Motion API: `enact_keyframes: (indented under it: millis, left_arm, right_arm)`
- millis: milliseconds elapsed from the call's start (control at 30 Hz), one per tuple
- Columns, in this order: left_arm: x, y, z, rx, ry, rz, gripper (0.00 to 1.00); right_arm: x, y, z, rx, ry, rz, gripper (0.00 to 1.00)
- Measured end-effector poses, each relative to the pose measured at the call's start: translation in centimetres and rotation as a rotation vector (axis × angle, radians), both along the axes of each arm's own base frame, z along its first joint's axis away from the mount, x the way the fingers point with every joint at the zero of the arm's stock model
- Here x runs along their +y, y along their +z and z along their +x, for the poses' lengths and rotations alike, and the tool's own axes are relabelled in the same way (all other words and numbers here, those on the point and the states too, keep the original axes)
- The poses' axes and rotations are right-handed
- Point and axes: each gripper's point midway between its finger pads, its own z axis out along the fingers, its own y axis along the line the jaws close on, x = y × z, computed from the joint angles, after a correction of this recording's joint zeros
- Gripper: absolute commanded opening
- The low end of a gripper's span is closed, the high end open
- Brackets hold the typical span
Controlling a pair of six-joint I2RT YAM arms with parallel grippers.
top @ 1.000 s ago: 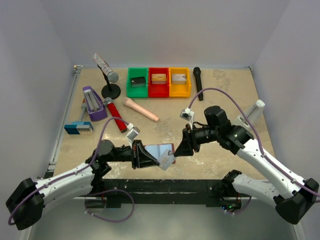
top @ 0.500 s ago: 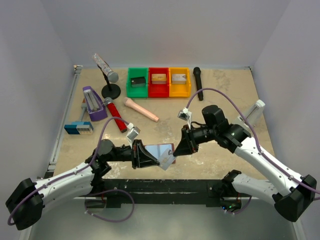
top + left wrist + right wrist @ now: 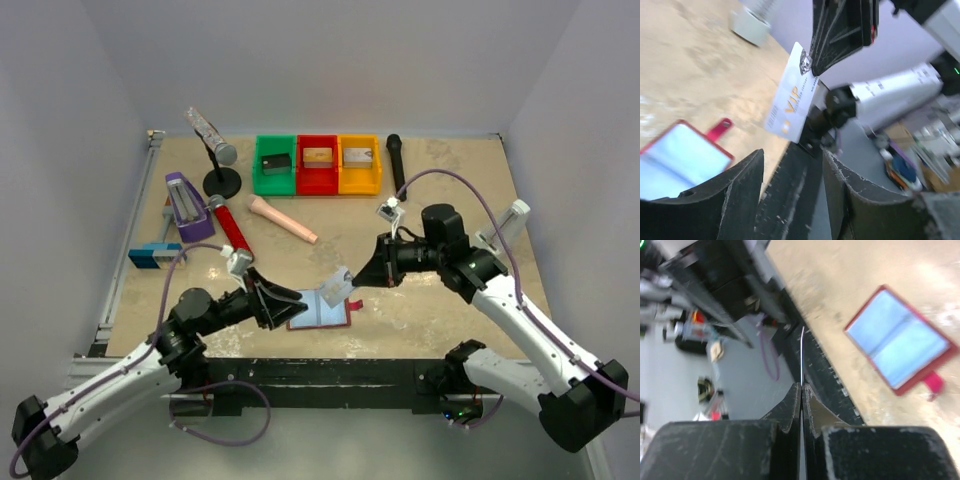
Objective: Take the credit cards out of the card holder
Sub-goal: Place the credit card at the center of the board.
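The card holder [image 3: 327,312] lies open on the table, dark red with pale blue pockets, its red tab pointing right. It also shows in the right wrist view [image 3: 900,340] and the left wrist view [image 3: 677,150]. My right gripper [image 3: 357,281] is shut on one pale credit card [image 3: 338,288], held in the air just above and right of the holder. That card [image 3: 791,95] carries gold "VIP" lettering, and is seen edge-on [image 3: 802,352] between the right fingers [image 3: 792,397]. My left gripper [image 3: 296,304] stands open at the holder's left edge, with nothing between its fingers [image 3: 735,200].
Green [image 3: 275,165], red [image 3: 318,165] and yellow [image 3: 360,165] bins stand at the back. A black microphone [image 3: 396,165], a red microphone [image 3: 230,228], a mic stand [image 3: 222,182], a pink handle [image 3: 283,219] and a purple object [image 3: 187,208] lie behind. A black rail [image 3: 330,372] runs along the near edge.
My left gripper opened and drew back left, and the holder now lies flat on the table. My right gripper shut on a card and pulled it toward the back of the table.
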Motion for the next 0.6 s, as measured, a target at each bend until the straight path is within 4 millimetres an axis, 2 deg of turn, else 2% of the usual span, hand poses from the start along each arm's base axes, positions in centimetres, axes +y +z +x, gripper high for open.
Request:
enact_keyframes:
  millis: [133, 267, 467, 600]
  left_arm:
    - [2.8, 0.5, 2.5, -0.001, 0.231, -0.012, 0.54]
    - [5.3, -0.7, 4.3, 0.043, 0.406, 0.013, 0.52]
    - [7.0, -3.7, 5.3, 0.116, 0.519, 0.108, 0.5]
    - [7.6, -4.5, 5.6, 0.144, 0.559, 0.13, 0.5]
  right_arm:
    - [-1.6, -1.7, 4.7, 0.046, -0.239, -0.014, 0.0]
    - [-2.5, -4.4, 9.7, 0.109, -0.444, -0.063, 0.0]
    - [-2.7, -9.5, 16.4, 0.242, -0.638, -0.168, 0.0]
    - [-2.8, -11.9, 20.3, 0.299, -0.745, -0.195, 0.0]
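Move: The right hand holds the credit card high over the front of the board. The board's centre lies about 21 cm ahead of this hand, 2 cm to its left and 21 cm below. The open card holder lies nearer, some 6 cm ahead, 7 cm left and 22 cm down; the pink tube about 31 cm ahead, 17 cm left. From the empty left hand, the centre is about 23 cm ahead, 10 cm right and 19 cm below. Forward and down sweeps the right hand, about 20 cm out and 12 cm lower, carrying the still-pinched credit card past the card holder towards the middle of the board while turning some 40 degrees clockwise and tipping its fingers further down. The left hand, empty and still open, draws off to its left, forward and a little down, swinging counter-clockwise away from the card. ##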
